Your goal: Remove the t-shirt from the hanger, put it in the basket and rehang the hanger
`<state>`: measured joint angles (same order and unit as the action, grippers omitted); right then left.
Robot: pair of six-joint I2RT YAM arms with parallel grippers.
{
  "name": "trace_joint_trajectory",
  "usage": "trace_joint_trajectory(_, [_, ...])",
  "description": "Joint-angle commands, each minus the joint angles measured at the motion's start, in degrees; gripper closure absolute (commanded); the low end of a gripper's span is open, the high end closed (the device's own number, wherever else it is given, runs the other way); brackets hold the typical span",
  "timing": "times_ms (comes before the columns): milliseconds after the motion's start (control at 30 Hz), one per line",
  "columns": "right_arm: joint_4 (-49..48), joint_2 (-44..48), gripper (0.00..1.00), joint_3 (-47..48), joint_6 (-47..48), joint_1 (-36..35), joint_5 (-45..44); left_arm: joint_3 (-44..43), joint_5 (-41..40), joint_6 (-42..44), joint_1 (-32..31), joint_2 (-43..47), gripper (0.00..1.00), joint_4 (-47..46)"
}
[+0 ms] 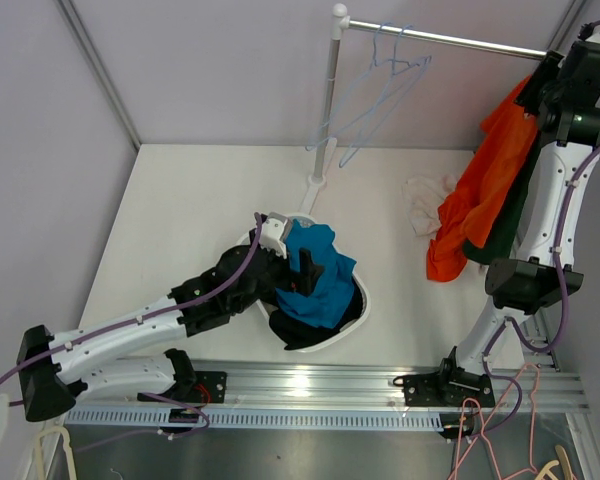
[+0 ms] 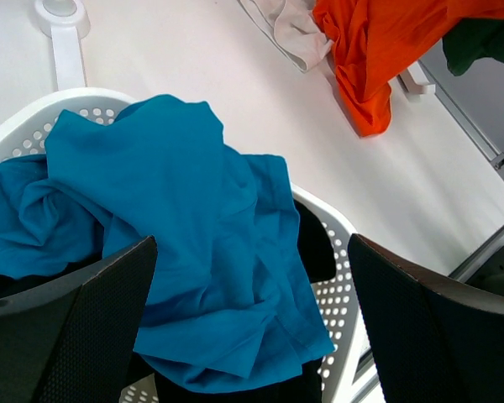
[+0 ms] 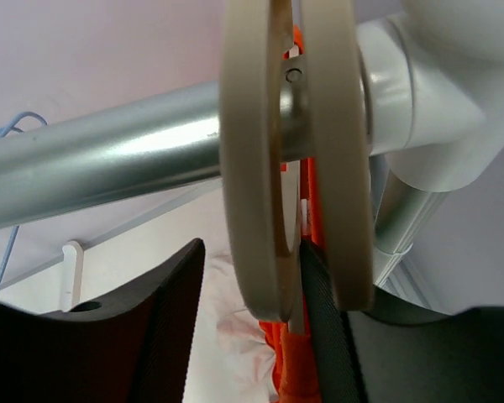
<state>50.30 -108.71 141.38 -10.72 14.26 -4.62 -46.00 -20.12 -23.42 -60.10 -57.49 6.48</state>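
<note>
An orange t-shirt (image 1: 480, 190) hangs from the right end of the metal rail (image 1: 460, 40); it also shows in the left wrist view (image 2: 378, 50) and the right wrist view (image 3: 290, 369). Two beige wooden hanger hooks (image 3: 252, 168) sit over the rail (image 3: 109, 164). My right gripper (image 1: 542, 85) is up at that rail end, open (image 3: 252, 252), with the left hook between its fingers and one finger (image 3: 323, 319) between the two hooks. My left gripper (image 1: 302, 265) is open and empty (image 2: 252, 252) above a blue t-shirt (image 2: 176, 218) in the white basket (image 2: 344, 285).
A dark green garment (image 1: 500, 220) hangs behind the orange one. A white cloth (image 1: 425, 200) lies on the table. Blue wire hangers (image 1: 380, 90) hang near the rack post (image 1: 330, 100). A black garment (image 1: 300, 330) lies under the blue shirt. Pink hangers (image 1: 500, 430) lie at the front right.
</note>
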Motion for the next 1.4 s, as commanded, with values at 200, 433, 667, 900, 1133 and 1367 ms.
trace_joint_trajectory(200, [-5.2, -1.0, 0.71, 0.9, 1.5, 0.0, 0.2, 0.5, 1.6, 1.2, 1.2, 0.4, 0.0, -2.9])
trace_joint_trajectory(433, [-6.7, -2.3, 0.83, 0.4, 2.7, -0.8, -0.4, 1.9, 1.3, 1.5, 2.2, 0.6, 0.01, -3.1])
trace_joint_trajectory(667, [-7.5, -4.1, 0.84, -0.1, 5.5, -3.0, -5.4, 2.1, 1.6, 1.5, 2.5, 1.0, 0.0, -3.5])
trace_joint_trajectory(900, [-11.4, -3.4, 1.0, -0.3, 9.6, -8.4, -7.8, 2.1, 2.1, 1.4, 2.7, 0.2, 0.0, -3.8])
trace_joint_trajectory(1133, [-14.7, -2.0, 1.0, 4.1, 14.1, -14.0, -9.8, 2.3, 2.3, 1.7, 2.7, 0.8, 0.01, -3.2])
trace_joint_trajectory(1367, [-15.3, 1.6, 1.0, 2.9, 12.7, -18.9, -9.1, 1.0, -0.5, 4.4, 2.4, 2.6, 0.0, -2.5])
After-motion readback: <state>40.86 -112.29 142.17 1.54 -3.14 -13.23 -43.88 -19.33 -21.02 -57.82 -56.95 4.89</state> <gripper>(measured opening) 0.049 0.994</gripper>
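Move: The beige hanger of the orange t-shirt stands between my open right fingers, its neck about 4 cm ahead, level sideways and roughly 1 cm up. A second beige hanger sits at the same reach, some 2 cm to my right; the rail's end joint is about 8 cm right, 4 cm ahead and 4 cm up, and the blue hangers some 25 cm left, 5 cm ahead. From my left hand that neck is roughly 45 cm right, 30 cm ahead, 20 cm up. I shut my right fingers from half open while easing forward some 4 cm, pinching the orange t-shirt's hanger just under the rail. Then I pull it about 12 cm left along the rail, away from the end joint and towards the blue hangers. As I go, my wrist turns some 10 degrees counter-clockwise and its left side dips. ##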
